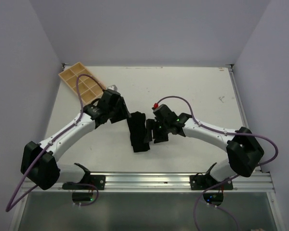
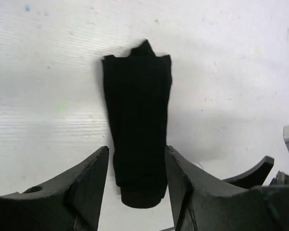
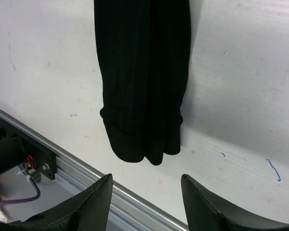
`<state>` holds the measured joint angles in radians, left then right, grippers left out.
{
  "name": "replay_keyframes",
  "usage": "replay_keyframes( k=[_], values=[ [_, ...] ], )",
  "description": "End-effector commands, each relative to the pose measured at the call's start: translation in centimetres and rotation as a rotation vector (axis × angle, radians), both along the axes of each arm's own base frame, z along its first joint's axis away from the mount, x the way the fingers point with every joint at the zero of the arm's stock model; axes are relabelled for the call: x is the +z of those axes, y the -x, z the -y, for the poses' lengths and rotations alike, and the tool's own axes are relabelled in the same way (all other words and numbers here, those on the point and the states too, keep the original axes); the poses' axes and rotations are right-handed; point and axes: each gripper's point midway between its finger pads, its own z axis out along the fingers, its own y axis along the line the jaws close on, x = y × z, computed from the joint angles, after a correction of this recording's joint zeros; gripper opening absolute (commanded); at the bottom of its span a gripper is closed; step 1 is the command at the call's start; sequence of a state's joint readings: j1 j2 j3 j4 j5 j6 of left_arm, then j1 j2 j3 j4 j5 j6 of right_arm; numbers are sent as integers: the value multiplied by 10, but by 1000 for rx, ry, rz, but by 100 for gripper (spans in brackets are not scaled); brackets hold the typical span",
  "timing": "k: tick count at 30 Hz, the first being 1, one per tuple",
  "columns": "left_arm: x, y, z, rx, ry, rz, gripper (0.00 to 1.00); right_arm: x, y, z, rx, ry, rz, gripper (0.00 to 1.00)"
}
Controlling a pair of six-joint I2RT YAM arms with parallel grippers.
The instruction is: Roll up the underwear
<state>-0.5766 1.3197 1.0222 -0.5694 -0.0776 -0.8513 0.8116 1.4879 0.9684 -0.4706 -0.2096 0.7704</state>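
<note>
The underwear (image 1: 136,131) is a long black folded strip lying flat on the white table between the two arms. My left gripper (image 1: 124,114) hovers at its far end. In the left wrist view the strip (image 2: 137,115) runs away from the camera, and its near rounded end lies between the open fingers (image 2: 86,185) of the left gripper (image 2: 137,161). My right gripper (image 1: 151,131) sits beside the strip's right edge. In the right wrist view the underwear's end (image 3: 142,86) lies just beyond the right gripper (image 3: 147,187), which is open and has only bare table between its fingers.
A tan divided tray (image 1: 82,82) leans at the back left corner. An aluminium rail (image 1: 149,180) runs along the table's near edge and also shows close under the right fingers as the rail (image 3: 77,161). Grey walls enclose the table on three sides.
</note>
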Motion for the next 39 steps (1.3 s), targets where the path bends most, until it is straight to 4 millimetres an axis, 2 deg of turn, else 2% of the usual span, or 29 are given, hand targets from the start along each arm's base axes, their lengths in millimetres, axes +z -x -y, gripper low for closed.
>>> replay_keyframes(
  k=[1, 2, 3, 4, 7, 13, 18, 26, 32, 35, 36, 39],
  values=[
    [-12, 0, -24, 14, -3, -46, 54, 5, -3, -23, 29, -35, 13, 63],
    [-16, -1, -28, 21, -3, -52, 54, 6, -7, -26, 30, -30, 24, 63],
    [-22, -1, -33, 27, -6, -67, 54, -5, -5, -26, 36, 4, 5, 63],
    [-28, 0, -33, 19, -3, -91, 54, -3, -9, -30, 40, 6, 15, 63],
    [-38, 0, -36, 11, -9, -127, 54, -15, -11, -33, 44, 39, 3, 63],
    [-42, 1, -39, 3, -26, -133, 54, -22, -17, -32, 33, 105, 2, 59],
    [-48, 1, -40, 1, -30, -143, 54, -29, -12, -25, 40, 125, -13, 52],
    [-55, -1, -37, -12, -28, -157, 53, -30, 2, -26, 46, 107, -34, 57],
    [-57, -2, -36, -13, -33, -163, 53, -36, 7, -28, 52, 119, -39, 55],
    [-56, -4, -36, -14, -35, -159, 53, -34, 3, -27, 51, 131, -22, 45],
    [-56, -5, -36, -18, -37, -157, 53, -33, 4, -24, 53, 144, -25, 32],
    [-58, -5, -36, -23, -43, -160, 53, -31, 2, -20, 62, 166, -13, 17]
  ],
)
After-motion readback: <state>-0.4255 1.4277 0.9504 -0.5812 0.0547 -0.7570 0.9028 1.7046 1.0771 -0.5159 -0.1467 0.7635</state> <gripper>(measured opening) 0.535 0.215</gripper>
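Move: From my right hand, the underwear's near hem lies about 7 cm below, some 3 cm to the left and 2 cm back. The strip's far end is roughly 15 cm ahead, 7 cm left and as low; my left gripper stands about 9 cm ahead, 10 cm left and 5 cm higher. From my left hand, that near hem lies some 11 cm back, 7 cm right and 13 cm below. My right hand sinks about 4 cm and shifts 2 cm left onto the underwear's near hem, easing a little forward and then 2 cm back on the way; only at the end do its fingers close on the small tuft in the hem. Meanwhile my left hand swings about 4 cm left, off beside the far half of the strip, and drops 6 cm, tipping steeper, fingers still half open. ##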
